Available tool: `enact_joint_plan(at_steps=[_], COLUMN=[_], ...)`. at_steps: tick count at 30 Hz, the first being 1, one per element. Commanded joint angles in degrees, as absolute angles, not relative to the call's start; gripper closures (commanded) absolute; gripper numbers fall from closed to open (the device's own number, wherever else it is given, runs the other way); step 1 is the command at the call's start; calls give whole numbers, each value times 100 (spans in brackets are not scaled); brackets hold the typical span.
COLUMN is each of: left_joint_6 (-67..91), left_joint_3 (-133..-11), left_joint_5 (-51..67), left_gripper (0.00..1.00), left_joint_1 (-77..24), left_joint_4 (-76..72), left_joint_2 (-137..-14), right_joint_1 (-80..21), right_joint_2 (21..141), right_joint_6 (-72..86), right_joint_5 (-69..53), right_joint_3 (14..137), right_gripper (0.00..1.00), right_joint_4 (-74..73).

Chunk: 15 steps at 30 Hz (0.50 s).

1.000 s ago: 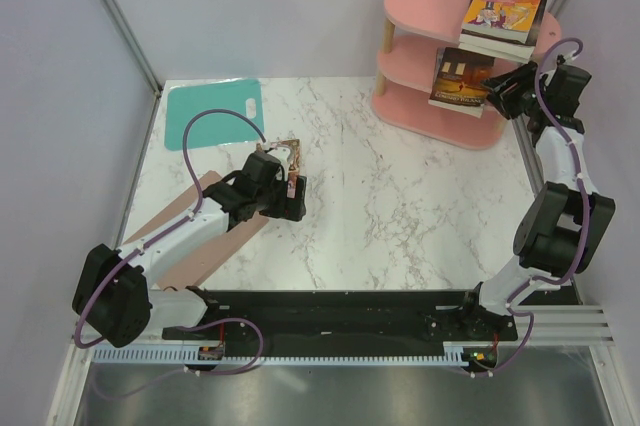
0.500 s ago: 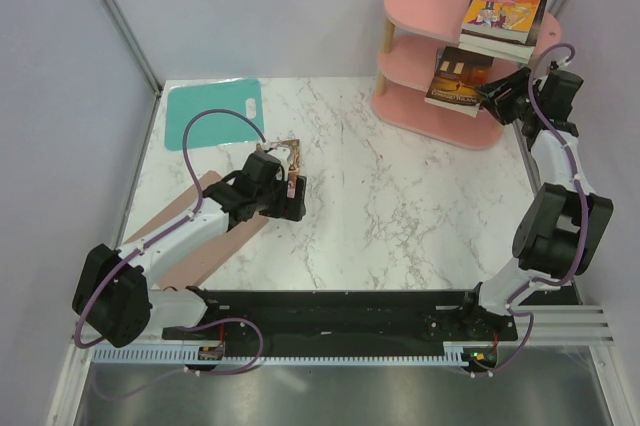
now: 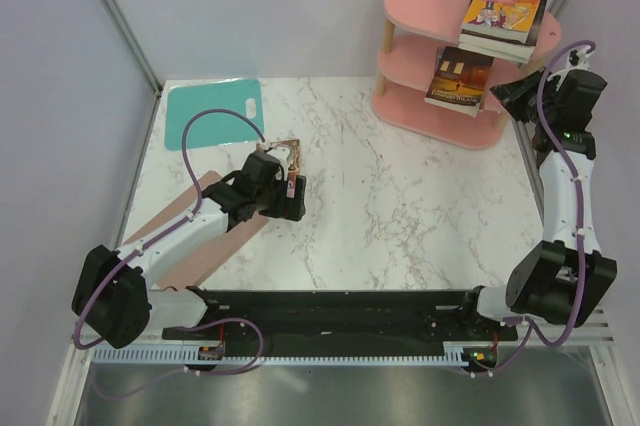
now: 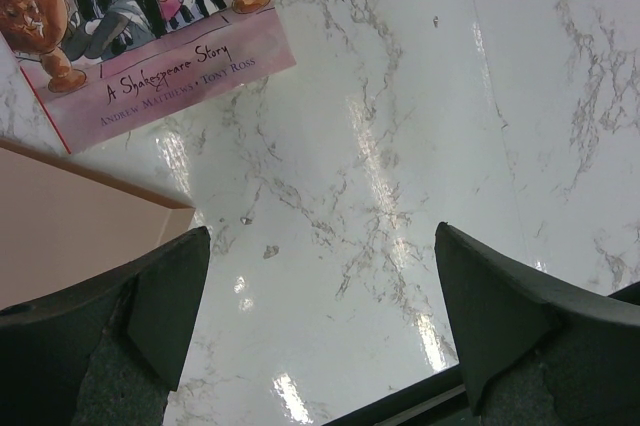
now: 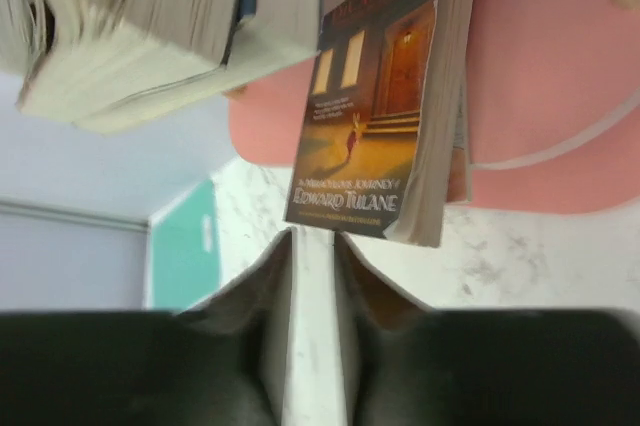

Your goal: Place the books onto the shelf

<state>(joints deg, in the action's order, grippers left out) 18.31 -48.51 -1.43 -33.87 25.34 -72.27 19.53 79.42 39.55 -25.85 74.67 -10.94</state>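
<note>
The pink shelf stands at the back right. Its top board carries a stack of books topped by the orange-purple Roald Dahl book. A brown book, titled Edward Tulane, lies on the middle board and overhangs its edge. My right gripper hangs just right of that book. Its fingers stand a narrow gap apart, empty and clear of the cover. A pink Shakespeare story book lies on the table. My left gripper hovers beside it, wide open and empty.
A teal mat lies at the back left, also seen past the right fingers as a teal mat. A brown cardboard sheet lies under the left arm; the cardboard sheet touches the pink book's corner. The book stack's page edges hang overhead.
My right gripper has drawn back to the right from the brown book, and its jaws have narrowed. The brown book stays on the middle board. The left arm has not moved.
</note>
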Motion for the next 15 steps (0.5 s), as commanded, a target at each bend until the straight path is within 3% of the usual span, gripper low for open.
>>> enact_joint_plan(at_steps=[1,15], left_joint_6=[1687,1661], left_joint_3=[-4931,-4931], left_joint_5=[-220,-220], left_gripper=[0,0], left_joint_1=[-3401,-3401], left_joint_4=[2566,2549], left_joint_2=[-7075,-7128], right_joint_1=[1802,1336], right_joint_2=[7884,8674], right_joint_6=[3525,3331], right_joint_5=[-2698,-2338], right_joint_3=[7278,7242], right_gripper=[100,100], right_joint_4=[-1617,-1749])
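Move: The Edward Tulane book, already free on the middle shelf, lies about 9 cm ahead of the right hand, 7 cm to its left and 8 cm below. Another book sticks out from under it, some 10 cm ahead of the hand, 6 cm left and 10 cm down; the stack topped by the Roald Dahl book is about 11 cm ahead, 2 cm left and 9 cm above. From the idle left hand the Edward Tulane book is roughly 25 cm ahead, 36 cm right and 13 cm higher. The empty right hand finishes shutting its part-closed fingers, with nothing between them, and sinks about 10 cm in front of the shelf, swinging some 4 cm left as it goes, from above the Edward Tulane book down to about the level of its near edge. The wrist tips the fingers about 15 degrees further down and turns slightly counter-clockwise, bringing the closed tips closer to that edge with hardly any net reach forward and no contact that can be seen. ##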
